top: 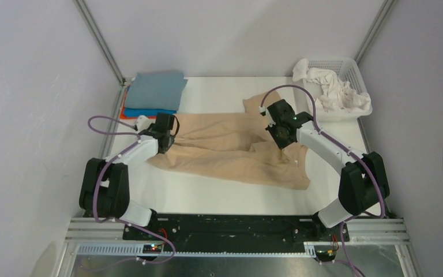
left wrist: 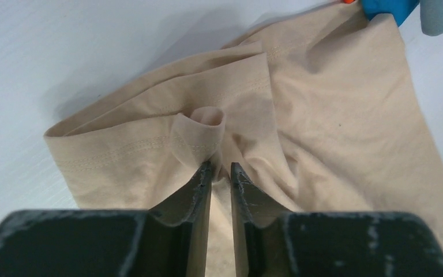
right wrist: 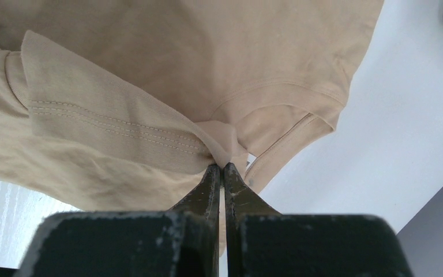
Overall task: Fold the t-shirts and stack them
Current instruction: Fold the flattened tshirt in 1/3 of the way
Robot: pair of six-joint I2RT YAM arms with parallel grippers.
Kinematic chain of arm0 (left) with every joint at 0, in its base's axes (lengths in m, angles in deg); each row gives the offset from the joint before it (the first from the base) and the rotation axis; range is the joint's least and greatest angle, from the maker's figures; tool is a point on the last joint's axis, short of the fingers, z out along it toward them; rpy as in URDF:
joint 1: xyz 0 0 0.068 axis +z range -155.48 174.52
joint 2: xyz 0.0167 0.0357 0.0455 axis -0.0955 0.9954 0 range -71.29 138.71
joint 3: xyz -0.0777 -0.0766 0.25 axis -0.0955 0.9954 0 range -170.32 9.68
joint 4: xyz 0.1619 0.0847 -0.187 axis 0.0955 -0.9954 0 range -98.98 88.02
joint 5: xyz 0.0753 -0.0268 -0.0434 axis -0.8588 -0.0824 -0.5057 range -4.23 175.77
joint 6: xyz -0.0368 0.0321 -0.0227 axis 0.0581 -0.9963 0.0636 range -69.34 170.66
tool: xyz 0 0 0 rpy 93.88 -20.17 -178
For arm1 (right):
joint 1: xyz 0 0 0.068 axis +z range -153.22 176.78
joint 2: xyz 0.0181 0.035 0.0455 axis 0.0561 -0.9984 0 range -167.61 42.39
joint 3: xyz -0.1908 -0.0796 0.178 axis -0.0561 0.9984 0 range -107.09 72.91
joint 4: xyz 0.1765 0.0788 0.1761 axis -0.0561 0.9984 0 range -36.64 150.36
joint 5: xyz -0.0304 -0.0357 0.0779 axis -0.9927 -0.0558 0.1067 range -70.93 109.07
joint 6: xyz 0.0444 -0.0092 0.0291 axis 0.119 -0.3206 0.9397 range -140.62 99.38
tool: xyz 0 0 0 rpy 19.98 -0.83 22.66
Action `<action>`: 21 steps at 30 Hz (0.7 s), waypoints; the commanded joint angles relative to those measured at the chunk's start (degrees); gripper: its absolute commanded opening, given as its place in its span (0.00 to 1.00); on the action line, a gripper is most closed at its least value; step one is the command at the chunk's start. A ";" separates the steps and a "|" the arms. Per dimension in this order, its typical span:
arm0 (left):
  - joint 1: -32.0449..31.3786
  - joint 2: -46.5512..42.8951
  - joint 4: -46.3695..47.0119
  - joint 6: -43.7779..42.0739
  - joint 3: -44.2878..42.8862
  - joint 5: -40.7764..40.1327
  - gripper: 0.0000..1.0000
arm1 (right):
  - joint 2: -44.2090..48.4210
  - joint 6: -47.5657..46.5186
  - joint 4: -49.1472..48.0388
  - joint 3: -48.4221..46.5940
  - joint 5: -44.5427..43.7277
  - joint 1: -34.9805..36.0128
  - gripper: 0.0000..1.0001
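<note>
A tan t-shirt (top: 231,151) lies partly folded across the middle of the table. My left gripper (top: 167,135) is at its left edge and is shut on a pinch of the tan cloth (left wrist: 207,124) near a stitched hem. My right gripper (top: 278,128) is at the shirt's right upper part, shut on a fold of the tan cloth (right wrist: 222,138) by a hem and the collar. A folded stack sits at the back left: a grey-blue shirt (top: 157,89) on top, a bright blue one (top: 150,111) and an orange one (top: 128,114) beneath.
A white plastic mesh basket (top: 355,72) stands at the back right with white shirts (top: 334,92) heaped in it. Metal frame posts rise at the back corners. The blue stack's corner shows in the left wrist view (left wrist: 389,7).
</note>
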 commanded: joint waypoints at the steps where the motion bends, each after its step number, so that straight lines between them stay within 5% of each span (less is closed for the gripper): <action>1: 0.09 2.26 2.55 0.65 -2.85 -2.57 0.30 | 1.51 0.08 -2.91 -0.06 -1.67 -0.71 0.00; 4: 0.18 1.59 4.32 -1.62 -3.87 -2.98 0.70 | -0.06 -0.71 -6.78 -0.07 -3.03 -1.51 0.10; 5: 0.17 0.74 4.38 -2.33 -4.26 -2.83 0.87 | -0.35 -1.10 -10.79 -0.12 -4.07 -1.77 0.28; 6: 0.16 0.15 4.42 -3.87 -4.89 -2.63 0.93 | -0.87 -1.87 -13.21 -0.21 -7.64 -1.89 0.59; 8: 0.22 -2.67 4.34 -6.06 -5.22 -2.35 0.99 | -0.81 -2.98 -20.00 -1.17 -11.28 -2.41 0.94; 15: 0.16 -21.98 4.17 -11.85 0.03 -1.91 1.00 | 11.76 8.48 -15.74 -1.03 -11.59 -1.96 0.99; 21: 0.32 -35.01 3.24 -18.60 5.41 0.47 1.00 | 28.86 28.45 -15.44 16.25 -0.63 -3.17 0.99</action>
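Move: The left fingers hold the folded-over side of the t-shirt by its hem end, and its laying spot is roughly 2 cm ahead and 2 cm below; the stacked shirts sit some 20 cm ahead and 6 cm left, and the near hem corner 6 cm back and 8 cm left. The right fingers hold the near sleeve, whose laying spot is about 5 cm ahead and 4 cm lower; the collar is 1 cm ahead and 7 cm right, the far sleeve 20 cm ahead and 7 cm left. Forward first, both hands laying down the cloth they already hold: the left goes about 2 cm and the right some 7 cm over the t-shirt, each opening wide on the way and letting go. Then both climb steeply away, 10 to 15 cm up, easing back 4 to 5 cm while the fingers swing up from pointing down by nearly 30 degrees. ##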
